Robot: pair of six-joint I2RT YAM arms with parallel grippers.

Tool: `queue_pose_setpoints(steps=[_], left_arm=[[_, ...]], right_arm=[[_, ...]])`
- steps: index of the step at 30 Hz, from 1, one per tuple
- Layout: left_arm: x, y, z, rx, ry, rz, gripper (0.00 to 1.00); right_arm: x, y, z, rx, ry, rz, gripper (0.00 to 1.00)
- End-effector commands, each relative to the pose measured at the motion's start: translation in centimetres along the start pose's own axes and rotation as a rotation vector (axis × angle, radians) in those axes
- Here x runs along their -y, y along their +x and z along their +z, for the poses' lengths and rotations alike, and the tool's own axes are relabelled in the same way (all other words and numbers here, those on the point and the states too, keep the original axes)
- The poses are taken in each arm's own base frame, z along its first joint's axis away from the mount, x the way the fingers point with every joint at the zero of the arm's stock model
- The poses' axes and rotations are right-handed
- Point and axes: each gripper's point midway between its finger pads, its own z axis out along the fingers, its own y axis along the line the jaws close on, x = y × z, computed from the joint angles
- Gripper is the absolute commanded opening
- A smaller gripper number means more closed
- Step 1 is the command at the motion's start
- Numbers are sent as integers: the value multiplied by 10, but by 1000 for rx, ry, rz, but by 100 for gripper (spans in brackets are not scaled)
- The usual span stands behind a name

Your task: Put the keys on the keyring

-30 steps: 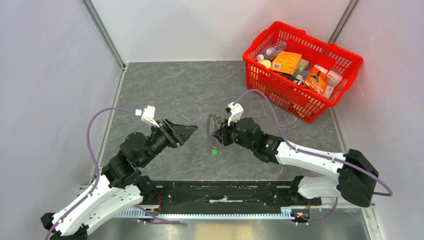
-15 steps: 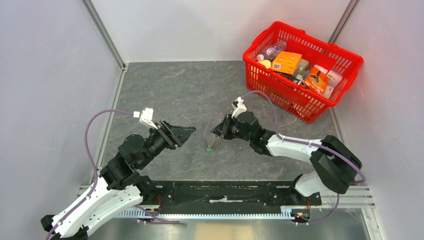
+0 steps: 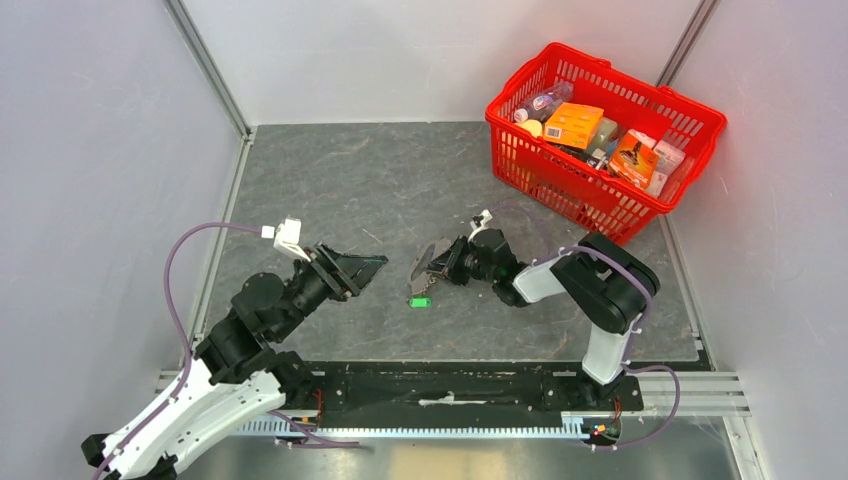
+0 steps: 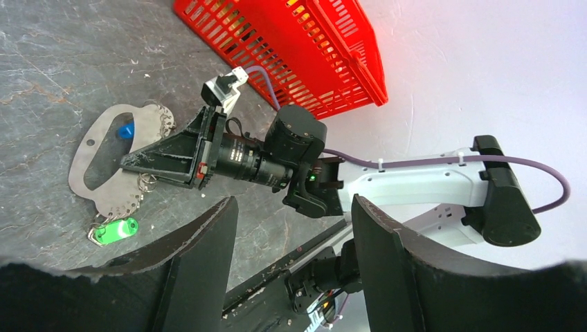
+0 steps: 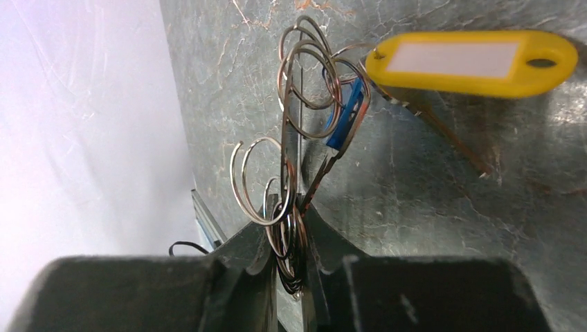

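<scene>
The keyring (image 3: 420, 268) lies low over the table centre: a grey strap loop (image 4: 88, 158), metal rings (image 5: 304, 76), a green tag (image 3: 421, 301) (image 4: 114, 229) and a yellow tag (image 5: 471, 62). A blue-headed key (image 5: 344, 117) (image 4: 124, 130) hangs among the rings. My right gripper (image 3: 437, 262) (image 5: 291, 207) is shut on the cluster of rings. My left gripper (image 3: 362, 266) (image 4: 294, 263) stands open to the left of the keyring, a short gap away, with nothing between its fingers.
A red basket (image 3: 560, 180) (image 4: 277, 48) full of packaged goods stands at the back right. The right arm (image 3: 600, 285) is folded tightly near the table's right side. Grey walls enclose the table on three sides.
The right arm has folded in and carried the keyring lower and slightly left; the green tag now rests on the table. The left gripper has drawn back a little.
</scene>
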Motion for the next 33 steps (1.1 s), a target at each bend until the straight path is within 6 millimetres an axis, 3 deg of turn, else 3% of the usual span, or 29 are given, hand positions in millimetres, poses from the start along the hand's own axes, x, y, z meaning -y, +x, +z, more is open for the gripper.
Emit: queue_pose_setpoints(steps=[1,18,33], left_arm=[[0,-7,-2,31,1,26,68],[1,-6,-1,30,5,25,68],[5,-6,0,27,21,20,68]], right_arm=[[-13,2,2,-15,-101,61,9],[-5,-1,-4,-14,-53,74,46],[-5,1,-24,8,73,22,55]])
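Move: The right gripper holds the metal keyring plate by its ringed edge, low over the table. The plate's middle lies some 2 cm to its left, 1 cm ahead and 1 cm below. The green tag lies about 7 cm back and 4 cm to the left of the gripper; the yellow tag is roughly 5 cm ahead and 2 cm to the right. From the left gripper, the plate is about 12 cm ahead, 9 cm to the right and 26 cm below. Let go of the keyring plate with the right gripper: ease it down about 1 cm, opening the fingers from nearly shut to roughly half wide so the pads come free of the ringed edge. Then draw the hand back and to its right, away from the plate, some 1.5 cm in all, starting to rise by about the same at the end. ##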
